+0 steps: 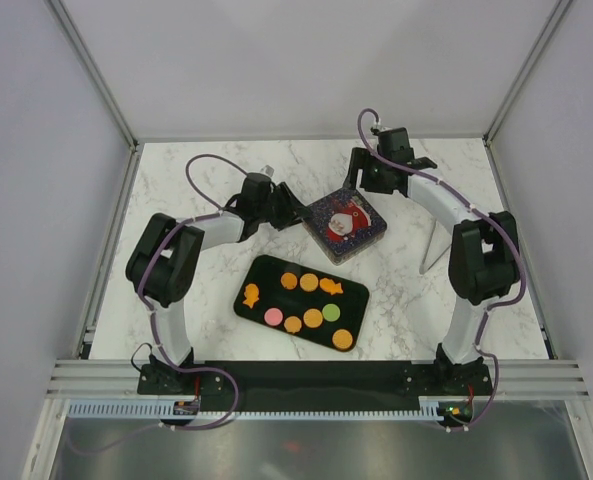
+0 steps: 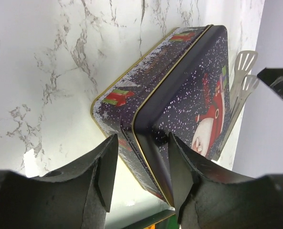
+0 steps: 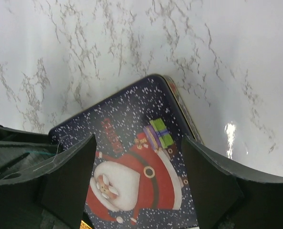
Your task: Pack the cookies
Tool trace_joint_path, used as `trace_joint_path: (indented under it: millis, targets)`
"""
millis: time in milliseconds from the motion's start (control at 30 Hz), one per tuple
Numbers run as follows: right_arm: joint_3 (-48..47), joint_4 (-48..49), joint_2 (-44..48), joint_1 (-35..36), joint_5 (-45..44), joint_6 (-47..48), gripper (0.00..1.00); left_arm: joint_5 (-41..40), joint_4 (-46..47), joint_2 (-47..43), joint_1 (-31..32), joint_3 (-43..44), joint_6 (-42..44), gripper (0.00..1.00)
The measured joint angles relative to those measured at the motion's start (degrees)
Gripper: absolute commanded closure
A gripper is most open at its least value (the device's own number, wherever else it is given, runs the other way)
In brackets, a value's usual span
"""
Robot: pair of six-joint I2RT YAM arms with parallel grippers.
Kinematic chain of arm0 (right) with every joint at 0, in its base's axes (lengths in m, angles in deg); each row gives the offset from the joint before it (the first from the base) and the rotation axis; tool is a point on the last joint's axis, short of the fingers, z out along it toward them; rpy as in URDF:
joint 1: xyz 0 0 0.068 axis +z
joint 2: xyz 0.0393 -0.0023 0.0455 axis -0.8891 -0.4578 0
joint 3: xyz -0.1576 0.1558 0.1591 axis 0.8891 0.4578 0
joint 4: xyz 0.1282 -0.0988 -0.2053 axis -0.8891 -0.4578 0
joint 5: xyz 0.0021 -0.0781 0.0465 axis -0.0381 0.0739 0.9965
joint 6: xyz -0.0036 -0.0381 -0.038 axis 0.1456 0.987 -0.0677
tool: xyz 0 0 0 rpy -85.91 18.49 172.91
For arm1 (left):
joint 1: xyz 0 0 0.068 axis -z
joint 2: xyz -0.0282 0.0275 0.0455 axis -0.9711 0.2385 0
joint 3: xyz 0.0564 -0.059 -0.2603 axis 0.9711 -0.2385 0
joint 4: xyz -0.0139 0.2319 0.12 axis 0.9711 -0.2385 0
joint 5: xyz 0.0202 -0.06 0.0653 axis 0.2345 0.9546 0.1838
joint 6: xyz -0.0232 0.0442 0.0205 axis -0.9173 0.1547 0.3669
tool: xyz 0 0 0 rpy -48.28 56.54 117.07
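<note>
The cookies (image 1: 309, 283) lie on a black tray (image 1: 272, 270): orange, pink and green rounds and orange fish shapes. Behind the tray stands a dark Christmas tin (image 1: 344, 222) with Santa on its closed lid. My left gripper (image 1: 294, 212) is at the tin's left corner. In the left wrist view the left gripper (image 2: 141, 174) is open, and its jaws straddle the edge of the tin (image 2: 179, 86) at that corner. My right gripper (image 1: 359, 183) hovers at the tin's far side. It is open (image 3: 137, 176), with the tin's lid (image 3: 131, 124) showing between its fingers.
White slotted tongs (image 1: 434, 248) lie on the marble table to the right of the tin, and they also show as tongs (image 2: 241, 81) past the tin in the left wrist view. Grey walls close in the table on three sides.
</note>
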Motion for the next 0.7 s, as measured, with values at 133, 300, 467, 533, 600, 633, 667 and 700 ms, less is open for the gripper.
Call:
trace_joint_path:
  millis: [133,300,467,533,600,633,667,700]
  targets:
    - [5.9,1.46,2.95,-1.73,2.58,-1.84,0.19,0.11,-1.53,-0.07,-0.28,0.59,1.57,0.45]
    - [9.44,4.26,4.98,-3.78,7.5,-4.42,0.28,0.22,-3.28,-1.01,-1.14,0.57,2.56,0.47]
    - [10.95,7.23,5.64,-2.97,11.72,-6.88,0.47,0.26,-4.72,-3.32,-3.5,0.09,3.82,0.59]
    - [10.97,8.02,5.64,-2.16,12.48,-7.61,0.52,0.35,-4.76,-4.24,-4.46,0.09,4.2,0.63]
    - [10.97,8.79,5.64,-0.9,12.59,-8.13,0.59,0.5,-5.16,-5.35,-5.27,0.13,4.61,0.67]
    - [10.97,9.01,5.64,-0.24,12.61,-8.22,0.61,0.52,-5.42,-5.92,-5.55,0.2,4.85,0.69]
    - [10.95,9.18,5.64,0.66,12.59,-8.37,0.65,0.55,-5.77,-6.43,-5.77,0.28,5.11,0.72]
    - [10.86,9.25,5.64,1.64,12.59,-8.5,0.67,0.57,-5.99,-6.8,-5.84,0.44,5.29,0.74]
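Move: The closed cookie tin has its middle about 9 cm to the left gripper's right, 2 cm back and 3 cm lower, with that gripper's open fingers at the near-left corner of its lid. From the right gripper, which hovers above the far edge, the tin's middle lies some 7 cm back, 4 cm left and 8 cm below. The cookie tray is about 20 cm straight back from the left gripper; the tongs lie roughly 15 cm right and 12 cm back of the right gripper. Draw the left gripper off the tin's corner, about 5 cm to the left and then also some 4 cm up, narrowing its fingers as it leaves. Meanwhile ease the right gripper back about 4 cm and, after a small dip and swing right, sweep it some 6 cm left over the lid, rolling its left side up about 15 degrees and bringing its fingers roughly halfway together. ##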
